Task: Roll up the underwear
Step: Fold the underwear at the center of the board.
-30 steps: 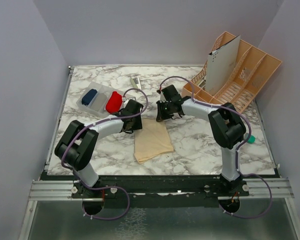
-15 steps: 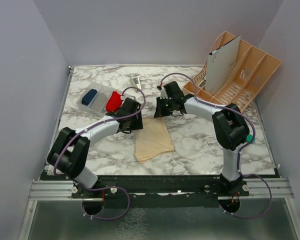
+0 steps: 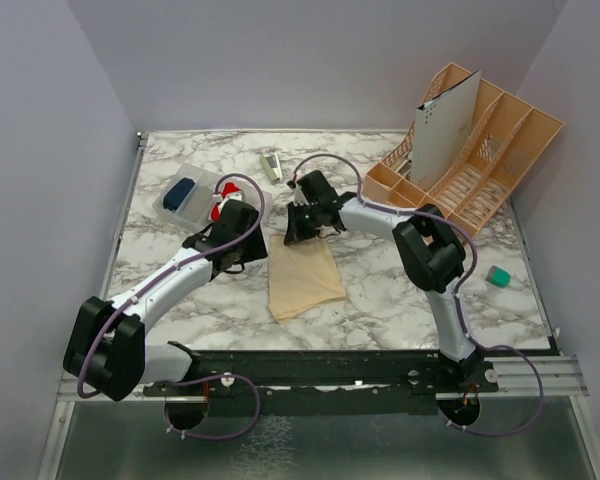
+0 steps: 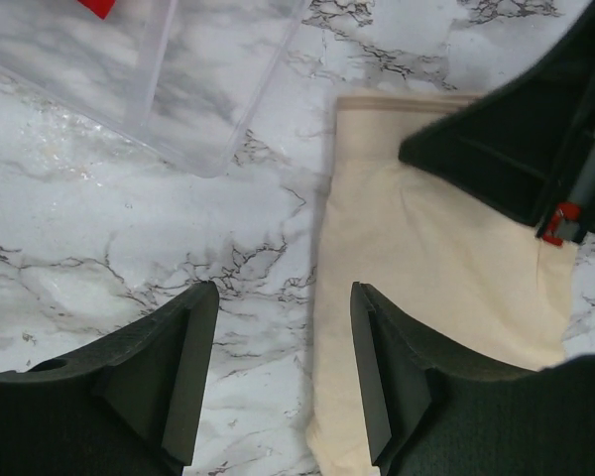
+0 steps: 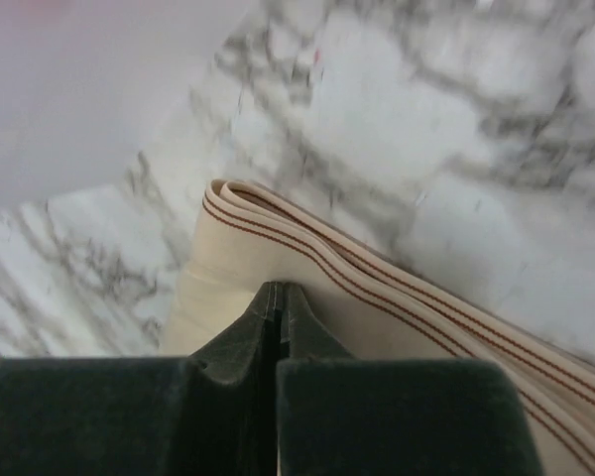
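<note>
A peach-beige underwear (image 3: pixel 302 282) lies flat in the middle of the marble table. My left gripper (image 3: pixel 248 250) hovers open at its upper left corner. In the left wrist view the cloth's left edge (image 4: pixel 426 297) runs between the fingers of that gripper (image 4: pixel 283 297), which hold nothing. My right gripper (image 3: pixel 293 236) is shut, its tips resting on the cloth just in front of the striped waistband (image 5: pixel 377 288); the gripper (image 5: pixel 280 290) shows no cloth between its jaws. A red underwear (image 3: pixel 221 206) sits in a clear tray (image 3: pixel 202 184).
The clear tray also holds a dark blue bundle (image 3: pixel 179 190). A peach organiser rack (image 3: pixel 490 150) with a white card (image 3: pixel 445 125) stands at the back right. A small metal object (image 3: pixel 271 165) lies behind the grippers and a teal object (image 3: pixel 498 276) at the right.
Both grippers have shifted left: the right one along the cloth's far edge to its left end, the left one off the cloth to its left edge. The left arm's elbow swung out left.
</note>
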You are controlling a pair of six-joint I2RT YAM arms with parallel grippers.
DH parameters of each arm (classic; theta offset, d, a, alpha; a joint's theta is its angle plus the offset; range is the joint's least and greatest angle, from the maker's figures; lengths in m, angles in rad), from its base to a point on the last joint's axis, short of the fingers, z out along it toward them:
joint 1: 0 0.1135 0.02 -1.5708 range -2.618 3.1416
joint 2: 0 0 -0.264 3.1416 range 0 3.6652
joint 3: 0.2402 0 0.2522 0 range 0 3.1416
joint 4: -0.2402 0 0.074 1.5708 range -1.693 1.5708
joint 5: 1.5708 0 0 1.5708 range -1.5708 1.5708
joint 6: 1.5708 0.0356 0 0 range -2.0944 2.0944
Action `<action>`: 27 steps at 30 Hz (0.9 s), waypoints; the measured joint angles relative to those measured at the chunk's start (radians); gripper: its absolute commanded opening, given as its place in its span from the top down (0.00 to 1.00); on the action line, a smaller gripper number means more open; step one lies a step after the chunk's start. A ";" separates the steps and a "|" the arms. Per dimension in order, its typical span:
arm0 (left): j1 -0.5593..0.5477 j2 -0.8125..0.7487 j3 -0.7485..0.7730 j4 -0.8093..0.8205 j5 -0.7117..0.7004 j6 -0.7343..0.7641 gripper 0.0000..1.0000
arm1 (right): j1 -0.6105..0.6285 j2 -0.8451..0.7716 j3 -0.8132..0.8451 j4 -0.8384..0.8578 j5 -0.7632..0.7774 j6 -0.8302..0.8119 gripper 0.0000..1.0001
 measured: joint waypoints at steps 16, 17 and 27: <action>0.008 -0.002 0.001 0.093 0.170 0.021 0.36 | 0.014 -0.106 0.063 -0.062 0.102 -0.062 0.91; 0.008 0.007 0.003 0.116 0.208 0.023 0.36 | 0.010 -0.129 0.063 -0.063 0.118 -0.066 0.92; 0.008 0.257 0.068 0.322 0.456 0.040 0.43 | -0.036 -0.140 0.005 -0.117 0.299 -0.079 0.95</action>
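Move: The underwear lies flat, its middle about 4 cm back, 11 cm right of and 7 cm below the left hand; the clear bin stands some 15 cm ahead and 12 cm left of that hand. The shut right fingertips rest on the underwear near its front left corner, with its middle about 8 cm back and 4 cm right, and the waistband's right corner 9 cm right and 1 cm ahead. From that hand the calculator-like thing is roughly 23 cm ahead and 4 cm left. Forward and slightly left, the shut right fingertips drag the underwear for about 2 cm, then lift off and arc up and rightwards over the waistband, coming down partway towards its right corner, still shut and clear of it. The left hand, fingers kept open, swings about 10 cm right over the underwear, turning some 20 degrees clockwise and rolling its left side down. ##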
